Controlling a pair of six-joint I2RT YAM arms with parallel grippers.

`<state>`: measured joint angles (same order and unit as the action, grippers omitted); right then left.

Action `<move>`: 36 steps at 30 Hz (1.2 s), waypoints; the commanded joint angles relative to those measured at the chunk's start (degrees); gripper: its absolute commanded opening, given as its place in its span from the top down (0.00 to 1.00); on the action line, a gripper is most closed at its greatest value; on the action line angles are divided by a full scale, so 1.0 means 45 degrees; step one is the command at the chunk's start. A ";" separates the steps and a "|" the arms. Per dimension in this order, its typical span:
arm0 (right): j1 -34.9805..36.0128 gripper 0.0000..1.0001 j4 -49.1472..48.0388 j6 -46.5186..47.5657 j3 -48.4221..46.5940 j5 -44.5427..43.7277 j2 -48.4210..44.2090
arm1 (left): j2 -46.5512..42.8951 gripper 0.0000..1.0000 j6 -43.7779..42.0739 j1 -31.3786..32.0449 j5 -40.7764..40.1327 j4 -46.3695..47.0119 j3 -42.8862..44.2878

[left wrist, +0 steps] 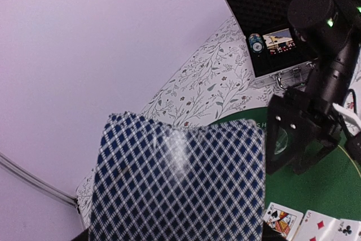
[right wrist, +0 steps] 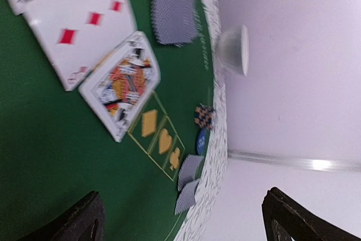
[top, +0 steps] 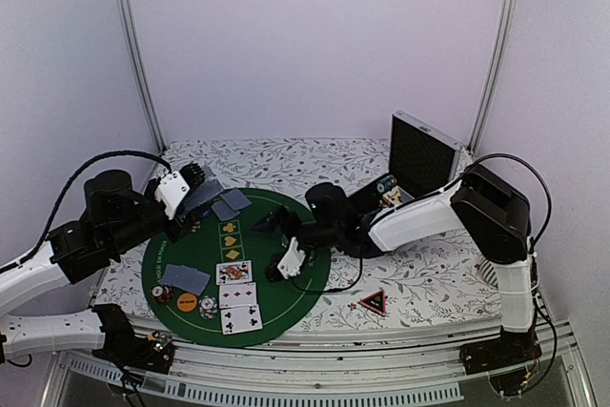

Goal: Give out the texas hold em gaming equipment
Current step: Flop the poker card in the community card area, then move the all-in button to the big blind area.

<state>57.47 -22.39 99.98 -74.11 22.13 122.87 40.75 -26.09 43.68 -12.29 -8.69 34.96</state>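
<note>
My left gripper (top: 193, 193) is shut on a deck of blue-checked playing cards (left wrist: 177, 179) above the far left edge of the green mat (top: 295, 293); its fingers show above the deck. My right gripper (top: 270, 224) hangs open over the mat's middle with nothing between its fingers (right wrist: 84, 218). Three face-up cards (top: 238, 295) lie in a column near the front. A face-down pair (top: 230, 205) lies at the back and another face-down pair (top: 184, 278) at the left. Chip stacks (top: 207, 307) and an orange disc (top: 186, 304) sit at the front left. The red-black triangle token (top: 373, 302) lies right of the mat.
An open silver case (top: 422, 152) stands at the back right with chips (left wrist: 256, 43) and cards inside. A white ribbed cup (right wrist: 234, 49) stands just off the mat's left edge. A thin cable (top: 329, 286) trails over the mat's right side.
</note>
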 commanded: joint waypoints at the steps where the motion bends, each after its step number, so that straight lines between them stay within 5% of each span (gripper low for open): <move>1: -0.0392 0.01 -0.2816 -0.7850 0.0104 -0.0151 -0.2392 | -0.0116 0.46 0.0024 -0.0081 0.0211 0.0386 -0.0093; 5: -0.0578 0.01 -0.2076 -1.3953 -0.0614 -0.0380 -0.3470 | -0.0042 0.46 -0.0074 -0.0082 0.0342 0.0342 -0.0093; 8: -0.0900 0.01 0.0616 -1.7555 -0.2310 0.0768 -0.3636 | -0.0062 0.46 -0.0140 -0.0085 0.0549 0.0340 -0.0112; 16: -0.1110 0.03 0.4790 -2.3351 -0.6616 0.3593 -0.2078 | -0.0072 0.46 -0.0260 -0.0078 0.1144 0.0283 -0.0129; 24: -0.0826 0.06 0.7832 -2.4493 -0.9408 0.3442 -0.0239 | -0.0073 0.46 -0.0297 -0.0061 0.1379 0.0271 -0.0132; 36: -0.0422 0.00 0.8292 -2.4583 -1.1071 0.4610 0.1343 | 0.0084 0.46 -0.0280 -0.0044 0.1453 0.0217 -0.0093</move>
<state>54.81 13.80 -9.54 -120.99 40.71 126.93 40.91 -27.00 43.68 -6.42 -8.71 34.70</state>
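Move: The card deck stands in the left hand's fingers, its middle some 3 cm ahead of that hand's point and 2 cm right. From the right hand, now low over the felt, the deck is about 12 cm left, 2 cm back and 17 cm up. Some 7 cm below the right hand, the face card lies level and 9 cm left, the diamond card 6 cm back and 8 cm left. Still wide open, the right hand rises 30 cm, rolling some 105 degrees, then sinks 10 leftwards towards the deck. ##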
